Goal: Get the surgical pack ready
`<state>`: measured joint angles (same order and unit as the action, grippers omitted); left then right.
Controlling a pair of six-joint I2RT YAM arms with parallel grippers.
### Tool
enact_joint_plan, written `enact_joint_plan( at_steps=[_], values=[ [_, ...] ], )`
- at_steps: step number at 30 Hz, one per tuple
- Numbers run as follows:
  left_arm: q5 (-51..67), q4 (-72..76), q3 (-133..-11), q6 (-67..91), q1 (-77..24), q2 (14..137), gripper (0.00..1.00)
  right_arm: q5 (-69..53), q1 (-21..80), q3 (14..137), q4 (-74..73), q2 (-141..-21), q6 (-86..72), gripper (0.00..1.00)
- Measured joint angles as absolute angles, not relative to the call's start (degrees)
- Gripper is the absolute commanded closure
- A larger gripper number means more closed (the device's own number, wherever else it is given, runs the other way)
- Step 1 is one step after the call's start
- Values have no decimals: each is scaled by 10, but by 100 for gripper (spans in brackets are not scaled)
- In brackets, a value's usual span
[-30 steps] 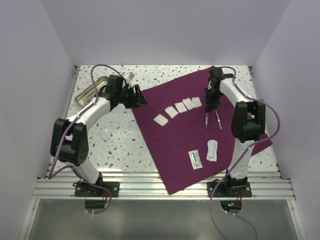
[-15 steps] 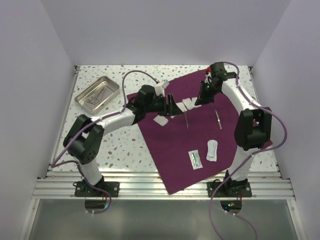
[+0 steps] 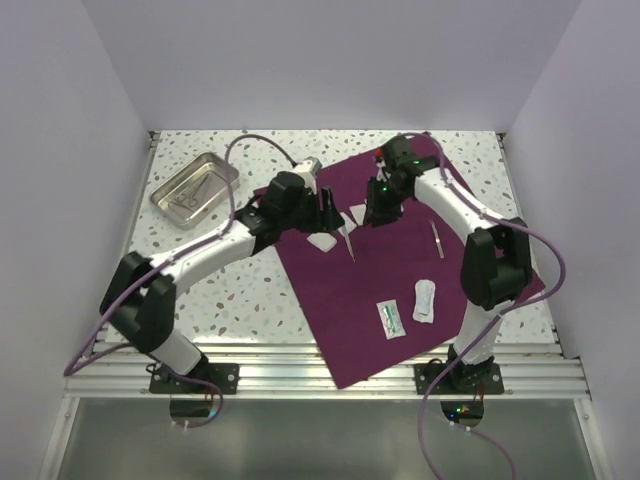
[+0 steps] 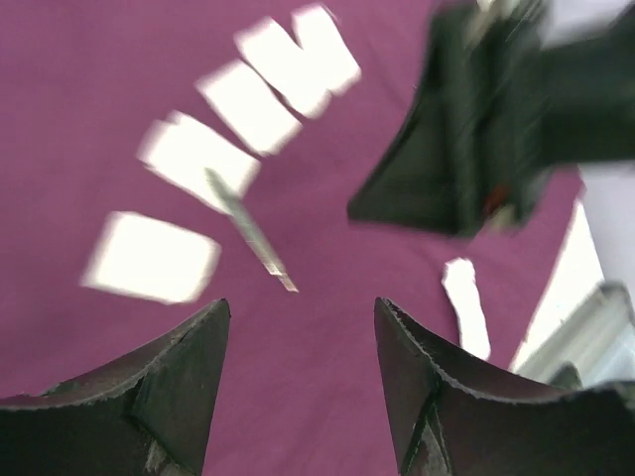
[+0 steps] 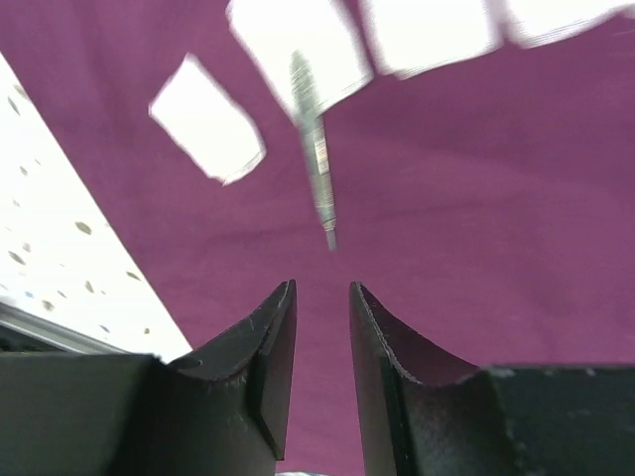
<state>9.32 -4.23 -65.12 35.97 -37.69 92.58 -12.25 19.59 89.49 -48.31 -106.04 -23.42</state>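
The surgical pack (image 3: 470, 215) lies spread open as a wide purple cloth on the speckled table. A row of white gauze squares (image 3: 322, 242) sits on its far left part, and a thin metal instrument (image 3: 347, 241) lies across them. My left gripper (image 3: 335, 212) hovers open and empty over the cloth (image 4: 99, 79), just short of the instrument (image 4: 248, 230) and the gauze (image 4: 151, 258). My right gripper (image 3: 375, 210) hangs close beside it, its jaws a narrow way apart with nothing between them. The right wrist view shows the instrument (image 5: 316, 174) ahead of that gripper (image 5: 322, 286).
A second metal instrument (image 3: 436, 238) lies on the cloth's right part. Two white packets (image 3: 425, 300) (image 3: 390, 318) rest near its front. A steel tray (image 3: 160, 195) holding tools stands at the back left. The two grippers are only a hand's width apart.
My left arm has moved a little further over the cloth. The right gripper moved left and opened. One instrument now lies further left, on the gauze squares.
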Motion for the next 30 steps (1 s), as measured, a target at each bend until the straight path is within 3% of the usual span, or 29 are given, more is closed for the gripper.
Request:
enact_joint_plan(
  at_steps=[9,16,30],
  values=[
    [-72,-167,-621,319,-321,744,36,-50,326,897,-487,-1146,-241,71],
    [-79,-218,-554,318,-285,735,36,6,348,903,-502,-1167,-242,71],
    [-49,-219,-550,316,-275,737,36,45,350,913,-518,-1197,-233,72]
  ],
)
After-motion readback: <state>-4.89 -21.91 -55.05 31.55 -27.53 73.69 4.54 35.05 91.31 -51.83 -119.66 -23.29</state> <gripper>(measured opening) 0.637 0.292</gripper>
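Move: The thin steel instrument lies loose on the purple cloth, its middle about 6 cm left of the right hand, level with it and some 11 cm below. Its far end rests on a gauze pad about 5 cm ahead and 7 cm left of that hand; another pad lies roughly level and 13 cm left, a third about 7 cm ahead and 2 cm left. From the left hand the instrument is about 5 cm right, 2 cm ahead and 15 cm below. The steel instrument is approached at its near, bare end by the right hand, which sinks about 9 cm while going back and left over the cloth, quickly at first, then easing down as it rolls some 20 degrees to point more steeply; its fingers stay about a third open. The empty left hand swings away to the left about 15 cm, rising and sinking again, turns counter-clockwise, then waits, still open. ##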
